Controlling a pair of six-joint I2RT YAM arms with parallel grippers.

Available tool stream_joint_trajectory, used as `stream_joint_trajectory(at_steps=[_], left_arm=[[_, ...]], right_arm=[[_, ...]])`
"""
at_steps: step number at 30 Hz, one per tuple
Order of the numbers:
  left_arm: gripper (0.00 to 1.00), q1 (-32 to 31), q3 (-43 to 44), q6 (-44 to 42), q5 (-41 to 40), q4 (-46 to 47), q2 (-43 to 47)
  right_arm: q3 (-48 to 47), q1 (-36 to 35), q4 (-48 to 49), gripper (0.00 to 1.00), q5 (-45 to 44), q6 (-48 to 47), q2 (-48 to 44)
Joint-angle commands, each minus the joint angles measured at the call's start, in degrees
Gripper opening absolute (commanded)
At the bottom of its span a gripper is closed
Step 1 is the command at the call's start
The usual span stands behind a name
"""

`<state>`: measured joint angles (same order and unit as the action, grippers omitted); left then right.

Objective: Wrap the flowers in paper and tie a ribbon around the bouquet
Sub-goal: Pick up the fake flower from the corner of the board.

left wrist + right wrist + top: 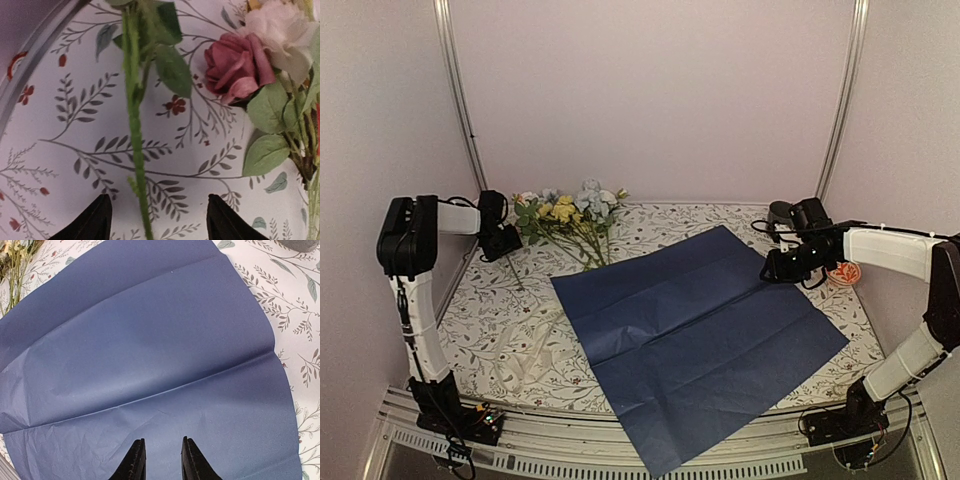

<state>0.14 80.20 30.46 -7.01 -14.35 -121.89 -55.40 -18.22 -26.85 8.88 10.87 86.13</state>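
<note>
The flowers (570,215) lie at the back left of the table, blooms toward the wall. My left gripper (505,245) is at their left side, open. In the left wrist view a green stem (135,150) runs down between the fingers (100,215), nearer the left one and not pinched, with a pink rose (235,67) to the right. The paper (700,340) lies flat in the middle, navy face up. My right gripper (775,270) hovers over its back right edge, jaws a little apart on nothing (163,452). The cream ribbon (535,345) lies left of the paper.
A small orange-red round object (844,273) sits by the right arm's wrist. A grey object (300,244) stands beyond the paper's far corner. The paper's near corner (665,455) hangs over the table's front rail. Metal frame posts (460,100) rise at the back corners.
</note>
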Motion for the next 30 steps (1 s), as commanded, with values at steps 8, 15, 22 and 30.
stream_joint_trajectory(at_steps=[8,15,22,30], left_arm=[[0.00,2.2,-2.6,1.3,5.4,-1.2,-1.6],[0.00,-0.6,-15.9,3.1,-4.2,5.6,19.4],[0.00,-16.6,-23.2,-3.0,-20.1,7.8,41.6],[0.00,-42.3,-40.8,-0.4,-2.3,34.9,59.2]], right_arm=[[1.3,-0.5,0.4,0.27,1.7,-0.9,-2.0],[1.5,-1.5,3.6,0.27,10.2,1.4,-6.3],[2.1,-9.1,19.3,0.28,25.0,6.4,-14.0],[1.3,-22.7,49.3,0.54,30.3,17.4,-10.9]])
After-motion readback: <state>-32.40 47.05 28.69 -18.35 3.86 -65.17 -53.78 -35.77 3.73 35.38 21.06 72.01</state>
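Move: The fake flower lies at the left hand's tips: its stem runs fore and aft between the open fingers, grip spot about 1 cm ahead, almost at finger height. The dark pink rose is roughly 9 cm ahead and 5 cm right; the yellow flowers some 15 cm ahead, 12 cm right. The blue paper's left corner sits about 9 cm back, 9 cm right. From the right hand that stem is about 50 cm left, 15 cm ahead and 9 cm lower; the mug is some 18 cm ahead, 4 cm right. Forward barely 2 cm, the left hand shuts its fingers on the green stem, draws it back low over the table, then sweeps it up about 26 cm, right and back, away from the corner, tipping its fingers up some 40 degrees. The empty right hand then rises, goes left and back towards the flower, turns its fingers up and leftward, and opens wider. ##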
